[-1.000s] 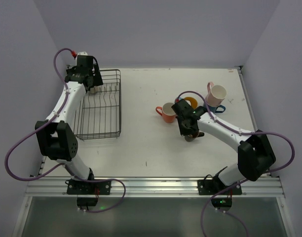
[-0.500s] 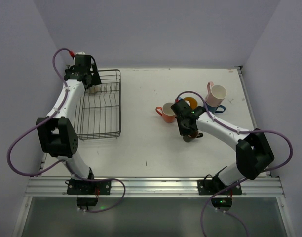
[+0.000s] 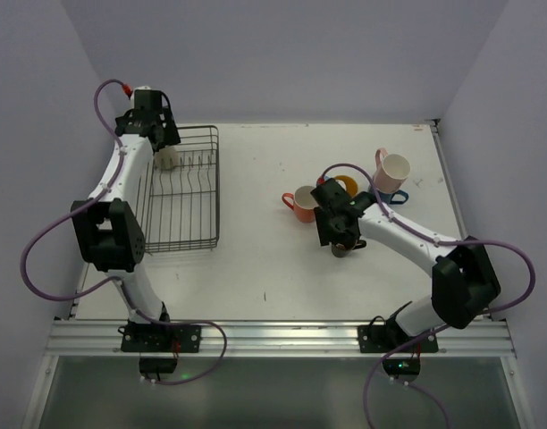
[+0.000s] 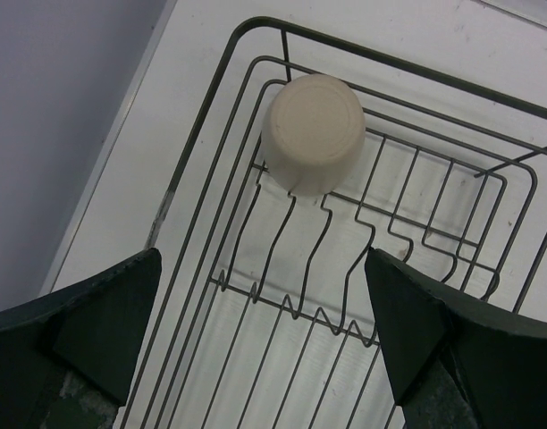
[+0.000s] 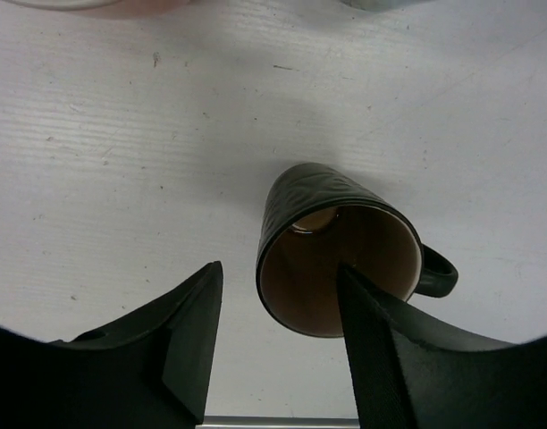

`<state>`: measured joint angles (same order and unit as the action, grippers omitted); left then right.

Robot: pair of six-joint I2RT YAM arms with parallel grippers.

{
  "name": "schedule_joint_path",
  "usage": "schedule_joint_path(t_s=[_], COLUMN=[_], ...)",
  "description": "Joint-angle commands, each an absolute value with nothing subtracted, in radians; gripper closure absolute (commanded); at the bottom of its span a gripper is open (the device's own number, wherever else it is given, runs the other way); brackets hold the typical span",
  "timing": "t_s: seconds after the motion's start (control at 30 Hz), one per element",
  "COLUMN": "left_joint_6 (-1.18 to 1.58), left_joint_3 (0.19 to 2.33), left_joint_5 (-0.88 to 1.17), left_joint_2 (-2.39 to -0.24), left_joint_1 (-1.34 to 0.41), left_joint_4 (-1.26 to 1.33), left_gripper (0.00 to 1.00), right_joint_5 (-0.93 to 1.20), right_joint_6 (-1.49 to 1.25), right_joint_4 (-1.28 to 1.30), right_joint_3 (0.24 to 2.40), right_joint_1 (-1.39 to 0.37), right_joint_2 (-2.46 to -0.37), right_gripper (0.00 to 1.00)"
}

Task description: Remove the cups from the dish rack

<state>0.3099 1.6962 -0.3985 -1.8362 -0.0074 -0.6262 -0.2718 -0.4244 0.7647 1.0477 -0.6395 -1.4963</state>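
The black wire dish rack [image 3: 180, 192] stands at the left; in the left wrist view [image 4: 256, 295] its grid fills the frame. One cream cup [image 3: 169, 159] sits upside down in its far left corner [image 4: 314, 134]. My left gripper [image 4: 263, 259] is open and empty, above the rack and short of that cup [image 3: 160, 141]. My right gripper [image 3: 339, 234] is open over a black mug [image 5: 340, 259] that stands upright on the table. Its right finger [image 5: 381, 340] overlaps the mug's mouth and the left finger stands apart from the wall.
On the table behind the black mug stand an orange-red mug [image 3: 303, 204], a yellow-lined mug [image 3: 345, 186], a pink mug [image 3: 392, 168] and a blue mug [image 3: 397, 197]. Walls close in the table at left, back and right.
My left gripper has moved back toward the rack's far left corner, uncovering the cream cup. My right gripper has shifted slightly above the black mug.
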Motion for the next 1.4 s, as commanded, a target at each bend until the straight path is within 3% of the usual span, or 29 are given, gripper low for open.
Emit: schedule_joint_path(t_s=[0.0, 0.07, 0.2, 0.53, 1.37], left_joint_6=[0.290, 0.279, 0.278, 0.268, 0.258], left_joint_3=[1.772, 1.796, 1.847, 1.937, 2.051], left_joint_5=[-0.429, -0.420, -0.377, -0.279, -0.199], left_joint_2=[-1.873, -1.899, -1.966, -2.074, -2.220], left_joint_1=[0.000, 0.009, 0.034, 0.060, 0.080], left_joint_4=[-0.630, -0.634, -0.646, -0.631, -0.577], left_gripper=[0.00, 0.00, 0.00, 0.00, 0.00], right_joint_5=[-0.301, -0.295, -0.236, -0.086, -0.025], right_joint_6=[-0.426, -0.426, -0.428, -0.442, -0.456], right_joint_4=[0.779, 0.796, 0.810, 0.882, 0.825], right_joint_3=[1.106, 1.118, 1.127, 1.173, 1.114], right_joint_1=[-0.644, -0.649, -0.655, -0.669, -0.680], right_joint_2=[-1.408, -1.359, -1.238, -0.974, -0.953], right_gripper=[0.43, 0.35, 0.30, 0.27, 0.27])
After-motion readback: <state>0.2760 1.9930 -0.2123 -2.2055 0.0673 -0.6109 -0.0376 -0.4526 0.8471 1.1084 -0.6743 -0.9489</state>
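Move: The beige cup stands upside down in the rack, about 13 cm ahead of the left gripper, 2 cm to its left and 13 cm below; the rack's far left corner is some 5 cm beyond the cup and 4 cm farther left. The right gripper straddles the black cup's left wall, the cup's middle about 3 cm right, 1 cm ahead and 4 cm down. From the right gripper the red cup is 11 cm ahead, 8 cm left; the blue cup 14 cm ahead, 3 cm right. Bring the left gripper forward and down towards the beige cup in the rack's far corner, about 8 cm out and as much down, fingers kept wide open, stopping short of touching. Meanwhile open the right fingers further and lift them clear of the black cup's wall, about 16 cm up, then ease back 5 cm, rolling the hand's left side up nearly 30 degrees. ##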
